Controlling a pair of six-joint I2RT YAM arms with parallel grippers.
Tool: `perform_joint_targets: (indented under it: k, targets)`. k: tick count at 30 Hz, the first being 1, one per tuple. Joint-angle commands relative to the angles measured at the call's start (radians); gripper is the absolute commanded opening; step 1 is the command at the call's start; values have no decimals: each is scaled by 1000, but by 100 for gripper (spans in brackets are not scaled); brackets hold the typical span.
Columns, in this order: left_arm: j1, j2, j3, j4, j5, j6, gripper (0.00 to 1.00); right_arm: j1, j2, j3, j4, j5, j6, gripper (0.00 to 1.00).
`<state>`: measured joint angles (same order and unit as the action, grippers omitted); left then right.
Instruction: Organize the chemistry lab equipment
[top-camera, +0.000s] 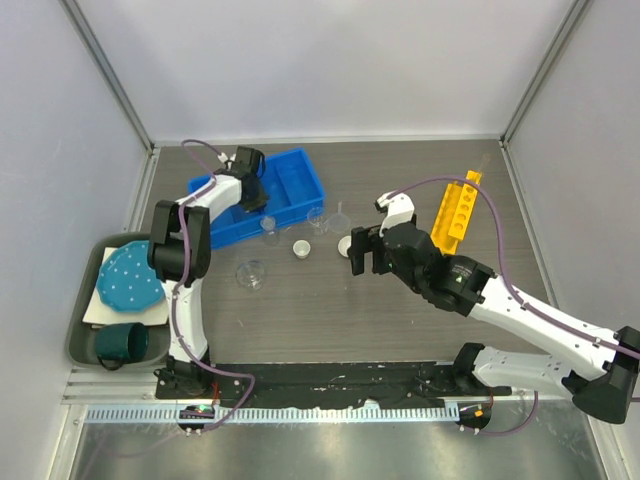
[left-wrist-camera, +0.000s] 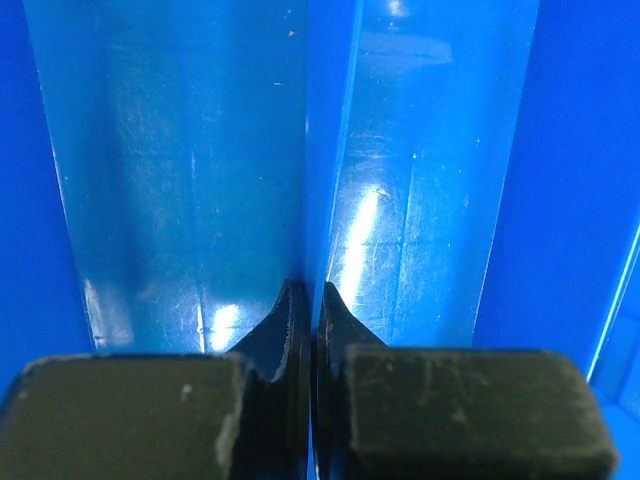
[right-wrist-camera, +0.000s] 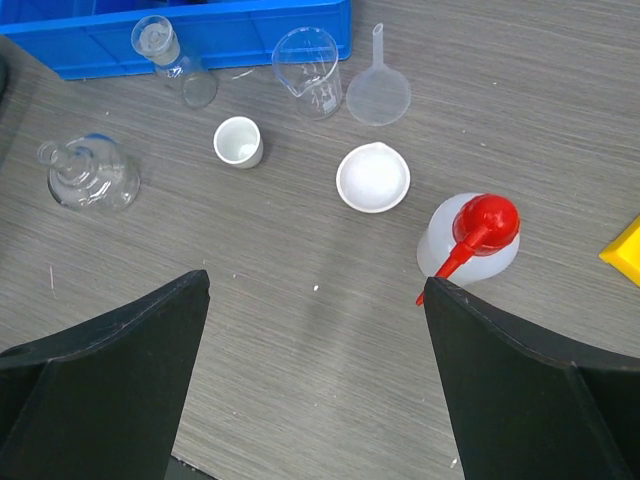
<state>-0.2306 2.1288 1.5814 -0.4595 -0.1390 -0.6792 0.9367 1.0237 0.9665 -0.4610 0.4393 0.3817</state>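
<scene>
In the top view my left gripper (top-camera: 256, 200) reaches down into the blue bin (top-camera: 290, 180). Its wrist view shows the jaws (left-wrist-camera: 312, 290) shut on the bin's middle divider (left-wrist-camera: 312, 150). My right gripper (right-wrist-camera: 316, 282) hovers open over bare table. The red-capped squeeze bottle (right-wrist-camera: 470, 240) stands just beyond its right fingertip. Farther off are a white round dish (right-wrist-camera: 373, 178), a small white cup (right-wrist-camera: 239, 141), a clear funnel (right-wrist-camera: 378, 90), a glass beaker (right-wrist-camera: 308, 72), a vial (right-wrist-camera: 175, 62) and a glass flask (right-wrist-camera: 88, 175). The yellow holed rack (top-camera: 457, 208) lies at the right.
A grey tray (top-camera: 85, 330) at the left edge holds a teal dotted plate (top-camera: 130, 278) and a dark teal mug (top-camera: 120, 342). White walls enclose the table on three sides. The blue bin's front wall (right-wrist-camera: 200, 40) runs just behind the glassware.
</scene>
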Motion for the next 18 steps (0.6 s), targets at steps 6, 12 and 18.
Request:
perform_joint_targets:
  k: [6, 12, 18]
  targets:
    - [-24, -43, -173, 22, 32, -92, 0, 48, 4, 31, -5, 36, 29, 94]
    - [-36, -59, -147, 2, -10, -60, 3, 68, 13, 31, -10, 53, 32, 94]
    - [-36, -41, -34, -83, -40, -14, 47, 74, 19, 25, -8, 64, 31, 94]
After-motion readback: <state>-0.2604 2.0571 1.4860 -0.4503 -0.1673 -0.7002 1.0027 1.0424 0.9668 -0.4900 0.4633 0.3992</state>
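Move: The blue tray is already pinched by a middle divider in the left gripper, its centre roughly 3 cm ahead and 1 cm below. From the left hand, the stoppered glass vial stands about 6 cm back and 3 cm right, the beaker 4 cm back and 14 cm right, and the small white cup 11 cm back and 10 cm right, all slightly lower. From the right hand, the tray's centre lies some 25 cm ahead, 25 cm left and 20 cm down. Keep the left fingers shut on the divider and drag the blue tray straight back about 2 cm towards the glass vial and white cup, slowing to a stop. Then hold the left hand there and open the fingers about a third, letting go of the divider. Ease the open right hand some 2 cm back, left and down above the table. ##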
